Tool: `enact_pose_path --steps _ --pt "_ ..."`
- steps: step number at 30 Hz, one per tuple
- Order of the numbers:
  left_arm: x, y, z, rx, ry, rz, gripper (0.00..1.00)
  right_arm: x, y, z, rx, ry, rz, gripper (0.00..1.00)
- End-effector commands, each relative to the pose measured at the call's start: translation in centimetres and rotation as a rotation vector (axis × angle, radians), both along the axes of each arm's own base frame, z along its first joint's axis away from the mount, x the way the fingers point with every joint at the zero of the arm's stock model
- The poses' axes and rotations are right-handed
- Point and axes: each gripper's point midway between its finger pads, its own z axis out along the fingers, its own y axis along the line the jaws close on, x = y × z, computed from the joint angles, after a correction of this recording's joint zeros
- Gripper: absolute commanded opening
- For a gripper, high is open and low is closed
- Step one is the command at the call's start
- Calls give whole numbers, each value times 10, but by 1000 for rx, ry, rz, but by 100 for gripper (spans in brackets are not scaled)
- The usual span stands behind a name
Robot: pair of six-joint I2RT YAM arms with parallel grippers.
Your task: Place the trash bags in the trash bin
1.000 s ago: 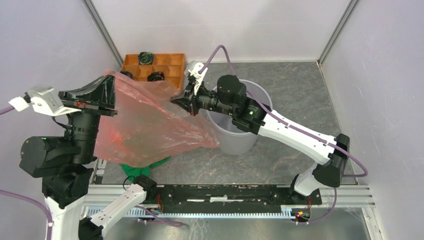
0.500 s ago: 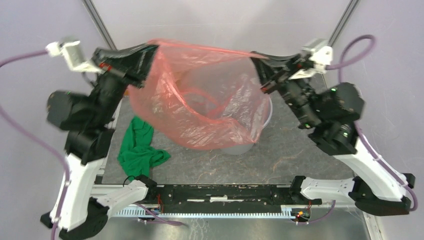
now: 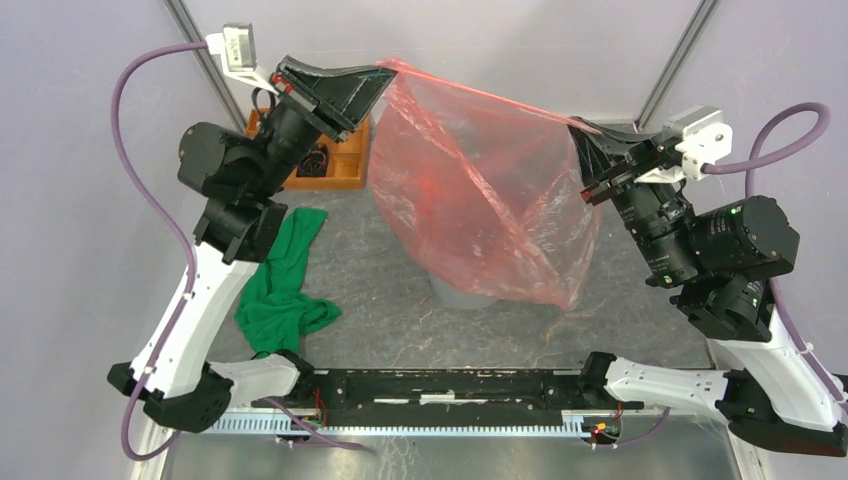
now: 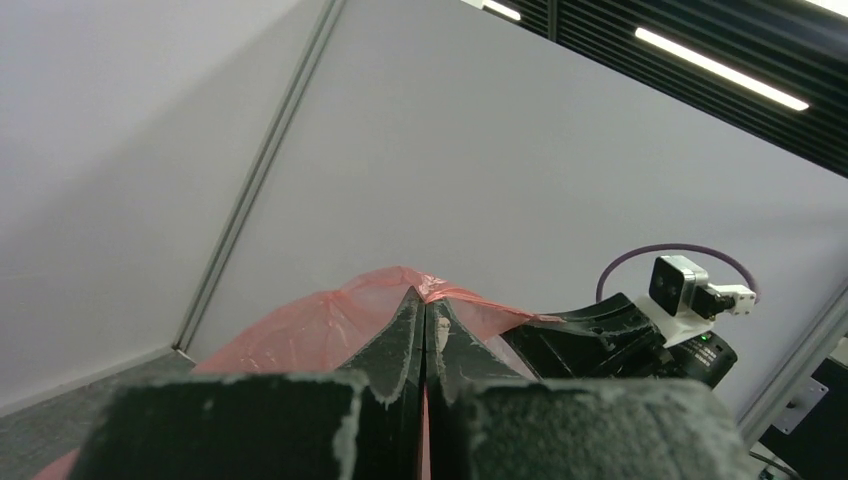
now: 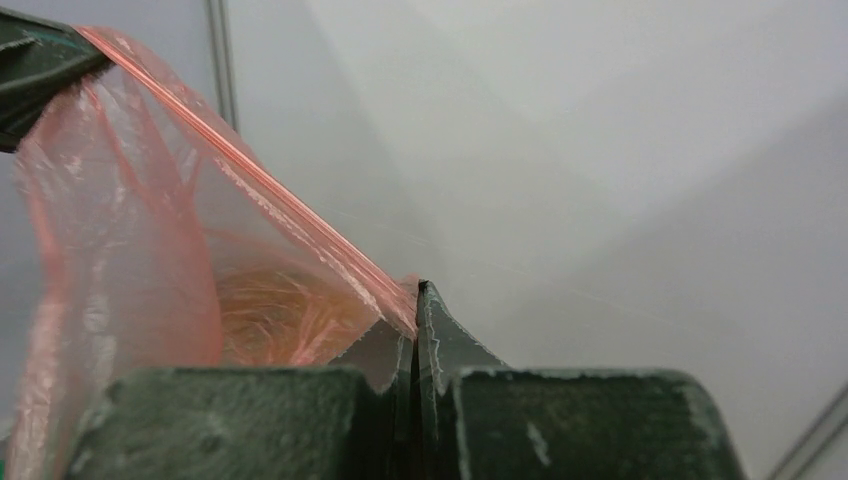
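Note:
The red-orange trash bag (image 3: 480, 200) hangs in the air, its top edge pulled taut between both grippers. My left gripper (image 3: 387, 71) is shut on the bag's upper left corner, and in the left wrist view its tips (image 4: 424, 300) pinch the film (image 4: 300, 330). My right gripper (image 3: 573, 125) is shut on the opposite corner; the right wrist view shows its tips (image 5: 415, 292) clamping the bag's edge (image 5: 150, 250). The pale grey trash bin (image 3: 462, 297) stands on the table under the bag, and only its lower wall shows.
A green cloth (image 3: 280, 290) lies crumpled on the table at the left. A brown wooden tray (image 3: 340, 165) with small black rolls sits at the back left, partly behind the left arm. Grey walls enclose the table.
A second ago the bag hung at the left as the right gripper closed on it. Both arms have since lifted it, spread it and carried it right, over the bin.

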Motion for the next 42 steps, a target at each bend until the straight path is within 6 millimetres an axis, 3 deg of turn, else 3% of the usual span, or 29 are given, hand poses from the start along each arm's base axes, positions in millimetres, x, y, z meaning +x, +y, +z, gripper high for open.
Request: enact_pose_path --steps 1,5,9,12,16,19,22,23,32,35,38,42 --pt "5 -4 25 -75 -30 -26 2 9 -31 5 -33 -29 -169 0" --pt "17 -7 32 -56 -41 9 2 24 -44 16 -97 -14 -326 0" --pt "26 -17 25 -25 -29 -5 2 13 -55 35 -45 -43 -304 0" --pt "30 -20 11 0 -7 -7 2 7 -60 29 -20 -48 -285 0" --pt "42 -20 -23 56 55 42 2 9 -70 7 -51 1 -333 0" --pt "52 -17 -43 100 108 92 2 9 -81 2 -57 16 -378 0" --pt "60 -19 -57 138 149 110 2 12 -77 0 -94 7 -388 0" --pt "60 -19 -57 140 148 111 2 13 -74 1 -122 11 -386 0" --pt "62 -27 -38 131 102 79 2 4 -116 20 -101 10 -537 0" --pt "66 -33 -36 129 104 61 2 4 -114 26 -100 -7 -528 0" --pt "68 -33 -39 131 114 66 2 9 -108 22 -155 -3 -548 0" --pt "71 -33 -51 152 135 76 2 12 -120 11 -188 55 -639 0"
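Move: The trash bag's rim is already pinched at both ends, and its body hangs between the hands, about 12 cm right of the left hand and 11 cm left of the right, 1 cm ahead and 15 to 20 cm lower. Below it stands the trash bin: about 15 cm ahead of and 13 cm right of the left hand; 16 cm ahead of and 10 cm left of the right. The green cloth lies 15 cm ahead and 24 cm left of the left hand, some 60 cm down. The bag is carried rightward and forward, its rim kept stretched between shut fingers. The left hand goes about 6 cm forward and 5 cm right, then also sinks some 6 cm towards the bin, tipping slightly down; the right hand draws about 7 cm right and a little forward, turning clockwise. ##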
